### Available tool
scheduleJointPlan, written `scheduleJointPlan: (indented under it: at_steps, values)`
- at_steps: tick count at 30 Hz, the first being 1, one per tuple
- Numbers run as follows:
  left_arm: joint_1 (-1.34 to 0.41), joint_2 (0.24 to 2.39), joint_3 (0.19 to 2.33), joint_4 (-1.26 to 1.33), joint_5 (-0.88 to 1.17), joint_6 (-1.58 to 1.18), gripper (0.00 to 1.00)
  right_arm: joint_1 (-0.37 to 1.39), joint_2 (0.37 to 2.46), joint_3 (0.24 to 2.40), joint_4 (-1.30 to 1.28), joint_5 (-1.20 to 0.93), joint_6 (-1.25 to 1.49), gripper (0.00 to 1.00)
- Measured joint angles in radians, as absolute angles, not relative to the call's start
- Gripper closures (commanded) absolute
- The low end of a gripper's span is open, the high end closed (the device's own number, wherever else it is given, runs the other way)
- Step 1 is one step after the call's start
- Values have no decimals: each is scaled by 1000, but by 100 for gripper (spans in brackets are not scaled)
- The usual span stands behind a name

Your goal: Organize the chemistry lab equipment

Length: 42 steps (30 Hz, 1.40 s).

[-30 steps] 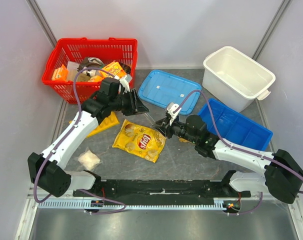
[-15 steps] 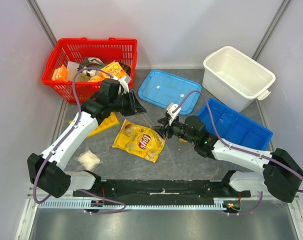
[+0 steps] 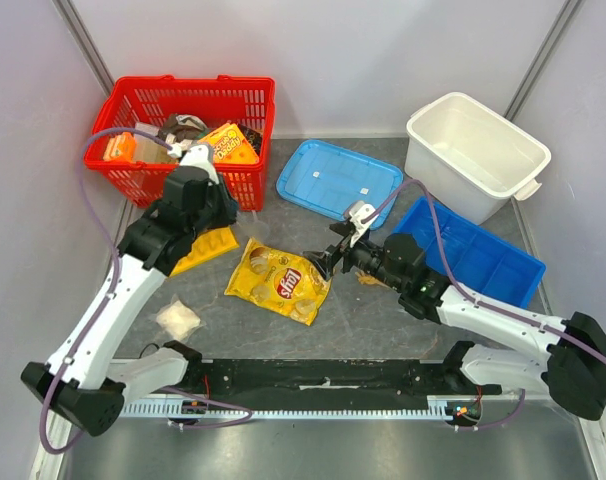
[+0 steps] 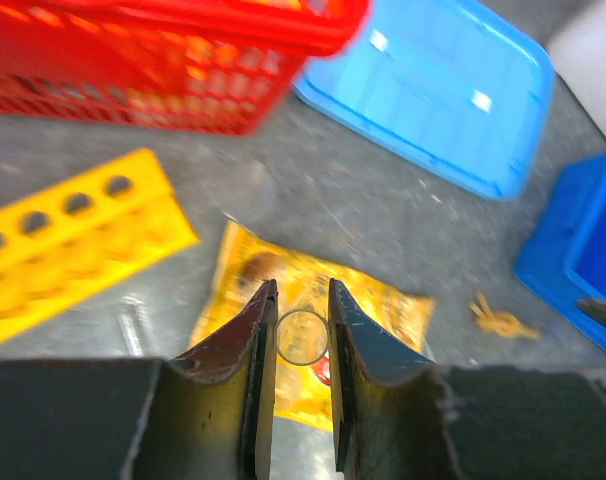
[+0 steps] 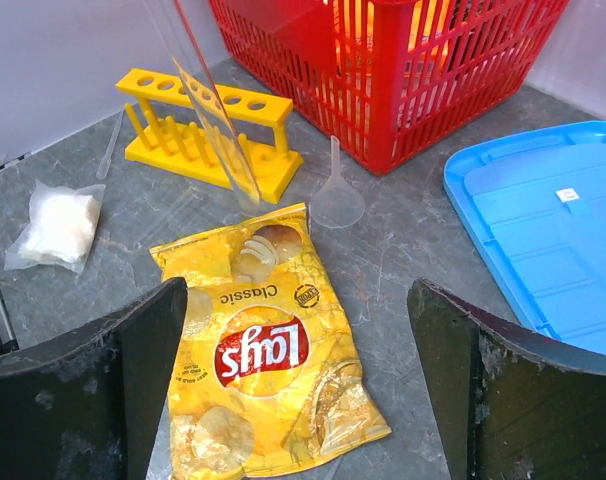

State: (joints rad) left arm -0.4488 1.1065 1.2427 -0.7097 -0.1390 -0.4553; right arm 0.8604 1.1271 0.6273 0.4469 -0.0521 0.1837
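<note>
My left gripper [image 4: 302,290] is shut on a clear glass test tube [image 4: 302,337], whose round rim shows between the fingers. In the right wrist view the tube [image 5: 215,125] hangs tilted in front of the yellow test tube rack [image 5: 208,130]. In the top view the left gripper [image 3: 221,212] is raised beside the rack [image 3: 205,248]. A clear funnel [image 5: 335,200] and a pipette [image 5: 108,145] lie near the rack. My right gripper [image 5: 298,290] is open and empty, low over the Lays chip bag [image 5: 268,350].
A red basket [image 3: 183,100] of mixed items stands at the back left. A blue lid [image 3: 338,180], a blue bin [image 3: 473,255] and a white tub [image 3: 473,150] are to the right. A small white packet [image 3: 178,320] and orange rubber bands [image 4: 498,320] lie on the table.
My left arm has swung back to the left and up with the test tube, from over the table's middle to beside the rack. My right gripper has shifted slightly.
</note>
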Motion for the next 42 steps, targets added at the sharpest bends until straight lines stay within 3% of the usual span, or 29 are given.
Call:
scheduleJointPlan:
  at_steps: [7,14,23,42]
  values:
    - [-430,1039,1236,-656,-426,-334,91,860,1099,611,431,-29,183,2]
    - [-369,1050,1177,-561,-539,-244,91,860,1060,610,378,-15,166,2]
    - [-275,1079,1171,-502,-517,-206,91,860,1018,607,371,5,159,2]
    - [-269,1153,1151,-459,-461,-189,89,860,1018,600,364,6,156,2]
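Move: The yellow test-tube rack, where the glass tube in the left fingers is being taken, stands about 15 cm to the left hand's left, 5 cm ahead and some 23 cm below. The funnel lies about 8 cm ahead and 2 cm right, the chip bag about 7 cm back and 9 cm right, both on the table. The red basket's middle is some 27 cm ahead and 13 cm left. From the empty right hand the rack is about 35 cm left, 10 cm ahead. The glass tube, still pinched in the left fingers, is carried about 11 cm left and 6 cm forward to above the rack's right-hand part, rising some 3 cm before sinking back. The wrist turns roughly 20 degrees counter-clockwise as its left side lifts by as much and the fingers tip up a little. The open right hand eases 2 cm right, away from the rack. ##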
